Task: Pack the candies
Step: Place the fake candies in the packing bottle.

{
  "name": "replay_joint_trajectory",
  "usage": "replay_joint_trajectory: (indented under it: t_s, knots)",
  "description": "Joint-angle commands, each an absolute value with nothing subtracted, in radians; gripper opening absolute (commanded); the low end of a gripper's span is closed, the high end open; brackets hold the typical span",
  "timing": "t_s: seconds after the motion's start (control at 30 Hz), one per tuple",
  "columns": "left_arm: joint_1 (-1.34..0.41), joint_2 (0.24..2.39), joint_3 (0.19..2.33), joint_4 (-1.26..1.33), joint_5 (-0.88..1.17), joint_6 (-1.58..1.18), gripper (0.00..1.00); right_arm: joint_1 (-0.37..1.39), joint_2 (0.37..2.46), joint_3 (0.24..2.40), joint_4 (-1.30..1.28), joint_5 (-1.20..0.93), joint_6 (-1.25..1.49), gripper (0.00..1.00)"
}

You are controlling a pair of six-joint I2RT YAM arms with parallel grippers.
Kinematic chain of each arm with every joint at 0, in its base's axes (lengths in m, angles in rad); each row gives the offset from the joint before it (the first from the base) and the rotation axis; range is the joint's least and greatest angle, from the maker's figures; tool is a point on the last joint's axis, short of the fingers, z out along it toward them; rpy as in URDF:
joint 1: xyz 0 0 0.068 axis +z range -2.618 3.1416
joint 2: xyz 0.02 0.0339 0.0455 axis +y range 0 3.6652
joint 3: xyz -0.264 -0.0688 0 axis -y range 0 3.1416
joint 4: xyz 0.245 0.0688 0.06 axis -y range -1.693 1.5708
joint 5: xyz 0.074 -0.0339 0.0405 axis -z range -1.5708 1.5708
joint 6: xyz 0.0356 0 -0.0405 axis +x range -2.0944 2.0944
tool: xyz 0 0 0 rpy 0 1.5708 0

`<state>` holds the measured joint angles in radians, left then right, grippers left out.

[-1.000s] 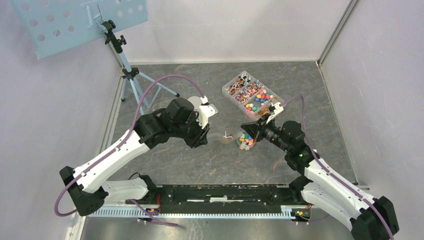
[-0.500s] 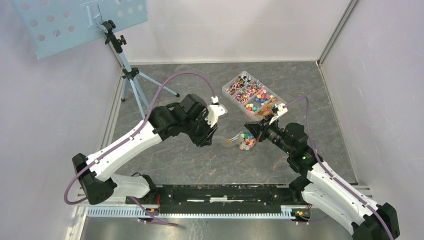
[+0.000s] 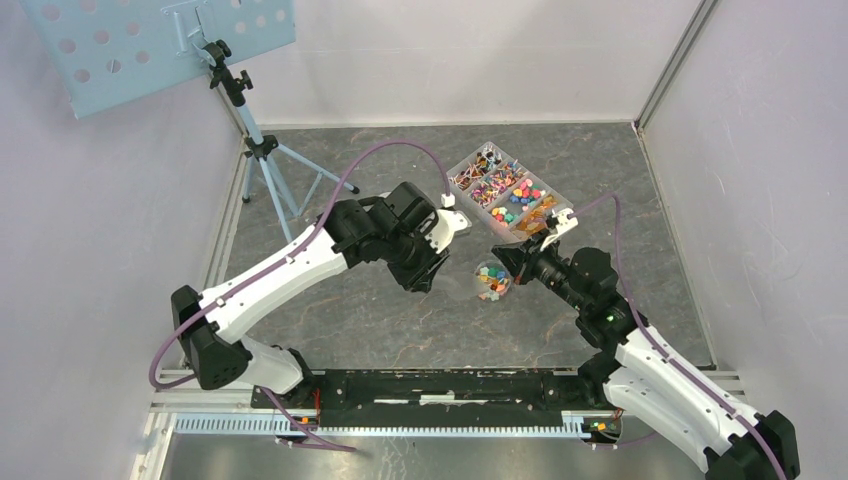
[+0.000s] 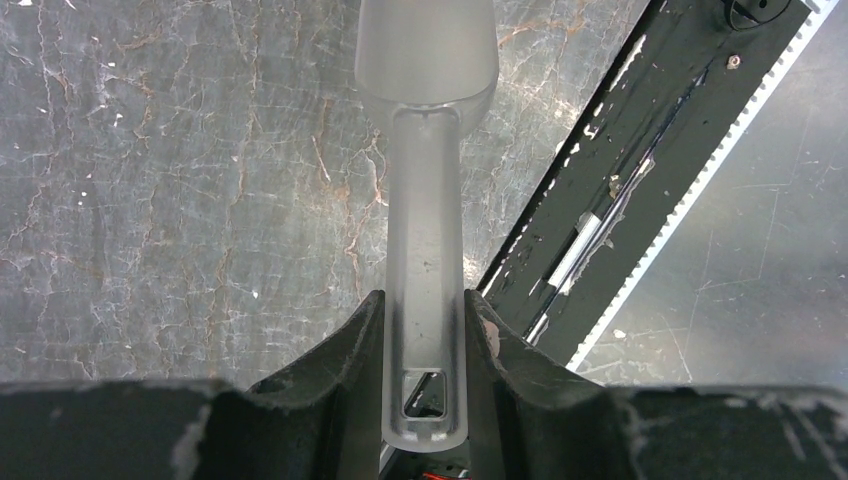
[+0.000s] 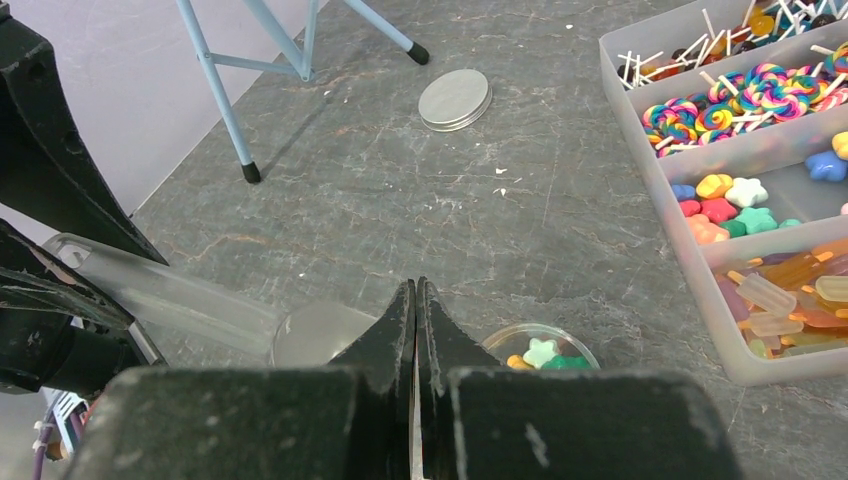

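My left gripper (image 4: pixel 425 312) is shut on the flat handle of a frosted plastic scoop (image 4: pixel 426 200). The scoop's bowl (image 5: pixel 322 334) lies low over the table just left of a small clear jar (image 5: pixel 541 351), and nothing shows in the bowl. The jar (image 3: pixel 491 282) holds several candies (image 5: pixel 541 352), star-shaped and coloured. My right gripper (image 5: pixel 415 292) is shut and empty, its tips just behind the jar. From above, the left gripper (image 3: pixel 430 272) is left of the jar and the right gripper's tips are just behind it.
A clear compartment box (image 3: pixel 510 190) of lollipops, star candies and amber sweets stands behind the jar, also at the right in the right wrist view (image 5: pixel 745 180). A grey round lid (image 5: pixel 455 99) lies beyond the scoop. A blue tripod (image 3: pixel 262 160) stands at the back left.
The left arm has moved a little right with the scoop, its bowl staying beside the jar. The right arm has shifted only slightly. Both grippers stayed shut.
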<state>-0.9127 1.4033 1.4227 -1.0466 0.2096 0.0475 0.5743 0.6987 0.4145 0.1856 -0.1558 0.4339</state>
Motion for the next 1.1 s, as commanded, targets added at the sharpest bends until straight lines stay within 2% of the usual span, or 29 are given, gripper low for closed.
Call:
replay_joint_trajectory:
  t_s: [0.0, 0.43, 0.63, 0.8, 1.03, 1.07]
  knots:
    - [-0.926, 1.429, 1.503, -1.080, 0.188, 0.026, 0.02, 0.578, 0.681, 0.413, 0.184, -0.127, 0.407, 0.00]
    - [-0.927, 1.441, 1.540, -1.087, 0.153, 0.030, 0.02, 0.578, 0.682, 0.407, 0.188, -0.124, 0.404, 0.00]
    - [-0.926, 1.441, 1.545, -1.086, 0.092, 0.030, 0.02, 0.578, 0.655, 0.393, 0.191, -0.089, 0.399, 0.08]
    - [-0.925, 1.438, 1.545, -1.064, 0.023, 0.031, 0.02, 0.578, 0.616, 0.395, 0.176, -0.052, 0.385, 0.25]
    - [-0.895, 1.457, 1.589, -0.995, -0.092, 0.060, 0.02, 0.578, 0.548, 0.410, 0.136, -0.006, 0.365, 0.70]
    - [-0.880, 1.471, 1.605, -0.990, -0.098, 0.069, 0.02, 0.578, 0.540, 0.413, 0.131, 0.011, 0.362, 0.74]
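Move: The right hand, empty and shut, is almost straight above the packing bottle, roughly 15 cm over its middle. The candy box's middle lies about 23 cm ahead of that hand and 6 cm to its right, and the lid 20 cm ahead and 24 cm left. The scoop's cup hangs some 8 cm left and 4 cm back. From the left hand, still holding the empty scoop, the bottle is about 16 cm right and 4 cm ahead. The right hand opens well and draws about 2.5 cm right, while the left carries the scoop 4 cm forward. ##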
